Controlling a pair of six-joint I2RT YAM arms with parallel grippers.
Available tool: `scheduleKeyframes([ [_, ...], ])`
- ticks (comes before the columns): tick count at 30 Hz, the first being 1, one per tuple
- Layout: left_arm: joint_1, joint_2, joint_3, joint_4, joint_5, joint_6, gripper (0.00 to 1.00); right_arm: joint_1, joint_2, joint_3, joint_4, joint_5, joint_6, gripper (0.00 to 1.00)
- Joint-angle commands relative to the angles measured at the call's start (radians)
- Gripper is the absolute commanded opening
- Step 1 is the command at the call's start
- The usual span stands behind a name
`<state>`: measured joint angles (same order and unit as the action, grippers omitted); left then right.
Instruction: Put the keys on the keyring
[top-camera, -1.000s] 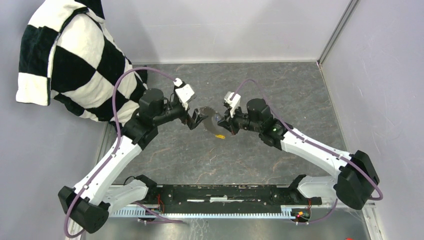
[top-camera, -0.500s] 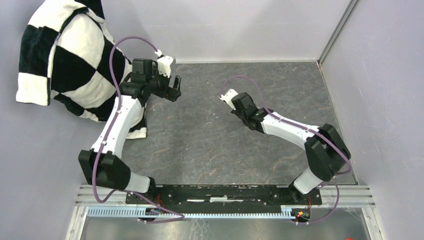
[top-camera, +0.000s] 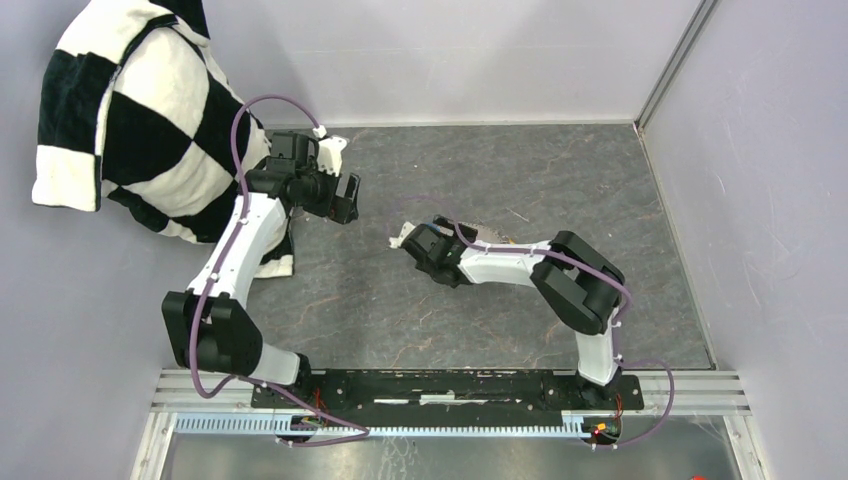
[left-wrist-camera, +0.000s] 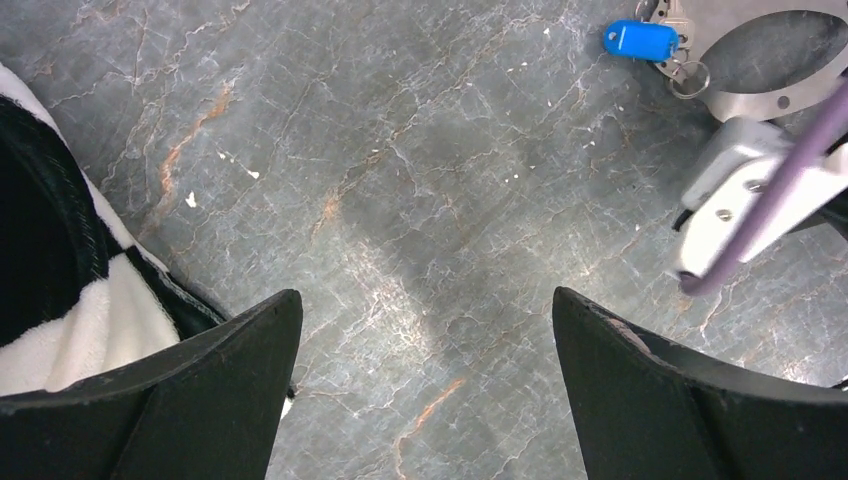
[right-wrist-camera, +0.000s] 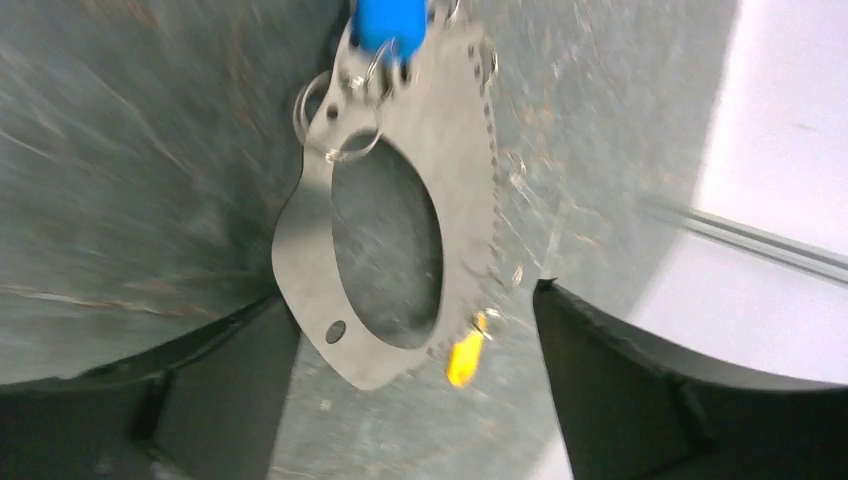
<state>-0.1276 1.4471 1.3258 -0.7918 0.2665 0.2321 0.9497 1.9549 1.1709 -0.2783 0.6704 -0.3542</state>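
Note:
The keyring (right-wrist-camera: 310, 250) is a flat grey metal loop with an oval hole, lying on the stone-patterned tabletop. The blue key (right-wrist-camera: 388, 22) hangs at its far end by small wire rings (right-wrist-camera: 335, 115). The yellow key (right-wrist-camera: 463, 360) lies at its near edge. My right gripper (right-wrist-camera: 412, 293) is open, its fingers either side of the loop's near end and not closed on it. The left wrist view shows the keyring (left-wrist-camera: 745, 100) and blue key (left-wrist-camera: 640, 40) at top right. My left gripper (left-wrist-camera: 425, 294) is open over bare tabletop, well away from them. From above, the right arm mostly hides the keyring.
A black-and-white checked cloth (top-camera: 130, 110) hangs at the back left, just behind my left gripper (top-camera: 343, 197). Its edge (left-wrist-camera: 60, 300) lies beside the left finger. My right gripper (top-camera: 405, 240) sits mid-table. Pale walls close the back and right sides.
A second ago both grippers met at the keyring mid-table. The left one has pulled back toward the cloth. The right one has opened and its arm has folded, lowering the gripper.

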Motion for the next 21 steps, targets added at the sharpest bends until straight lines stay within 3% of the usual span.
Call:
scheduleKeyframes([
  [1, 0.002, -0.056, -0.024, 0.060, -0.001, -0.019, 1.00, -0.001, -0.045, 0.070, 0.004, -0.138, 0.108, 0.98],
  [4, 0.003, -0.090, -0.069, 0.128, 0.001, -0.028, 1.00, -0.031, -0.158, 0.034, 0.027, -0.291, 0.182, 0.98],
  [7, 0.011, -0.131, -0.160, 0.239, 0.014, -0.042, 1.00, -0.141, -0.364, -0.124, 0.164, -0.520, 0.278, 0.98],
  [10, 0.036, -0.189, -0.337, 0.442, 0.049, -0.063, 1.00, -0.298, -0.553, -0.330, 0.324, -0.663, 0.352, 0.98],
  [12, 0.054, -0.222, -0.474, 0.607, 0.069, -0.074, 1.00, -0.397, -0.672, -0.455, 0.419, -0.666, 0.382, 0.98],
  [15, 0.080, -0.237, -0.661, 0.834, 0.085, -0.085, 1.00, -0.538, -0.774, -0.600, 0.500, -0.526, 0.415, 0.98],
  [17, 0.094, -0.226, -0.739, 0.945, 0.091, -0.091, 1.00, -0.595, -0.808, -0.682, 0.551, -0.262, 0.457, 0.98],
  [21, 0.107, -0.217, -0.859, 1.160, 0.095, -0.113, 1.00, -0.682, -0.884, -0.905, 0.835, -0.077, 0.290, 0.98],
])
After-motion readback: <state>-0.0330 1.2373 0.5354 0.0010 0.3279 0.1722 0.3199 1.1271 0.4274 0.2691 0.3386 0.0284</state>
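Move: The keyring plate, with the keys on it, lies right under my right hand, some 3 cm down, its middle about 2 cm ahead and 1 cm to the right. The blue tag is some 6 cm left and 3 cm ahead of that hand, the yellow tag about 10 cm right and 2 cm ahead. From my left hand, hovering high, the plate is some 23 cm right, about 1 cm ahead and 17 cm down. I finish opening my right fingers and lift away from the keyring plate, edging about 3 cm left first, then swinging some 20 cm to the right of my start, up to 10 cm higher before easing down a little. On the way the hand rolls its left side up about 50 degrees and turns clockwise. My open left hand sinks about 12 cm, drawing slightly back and left over bare table. ##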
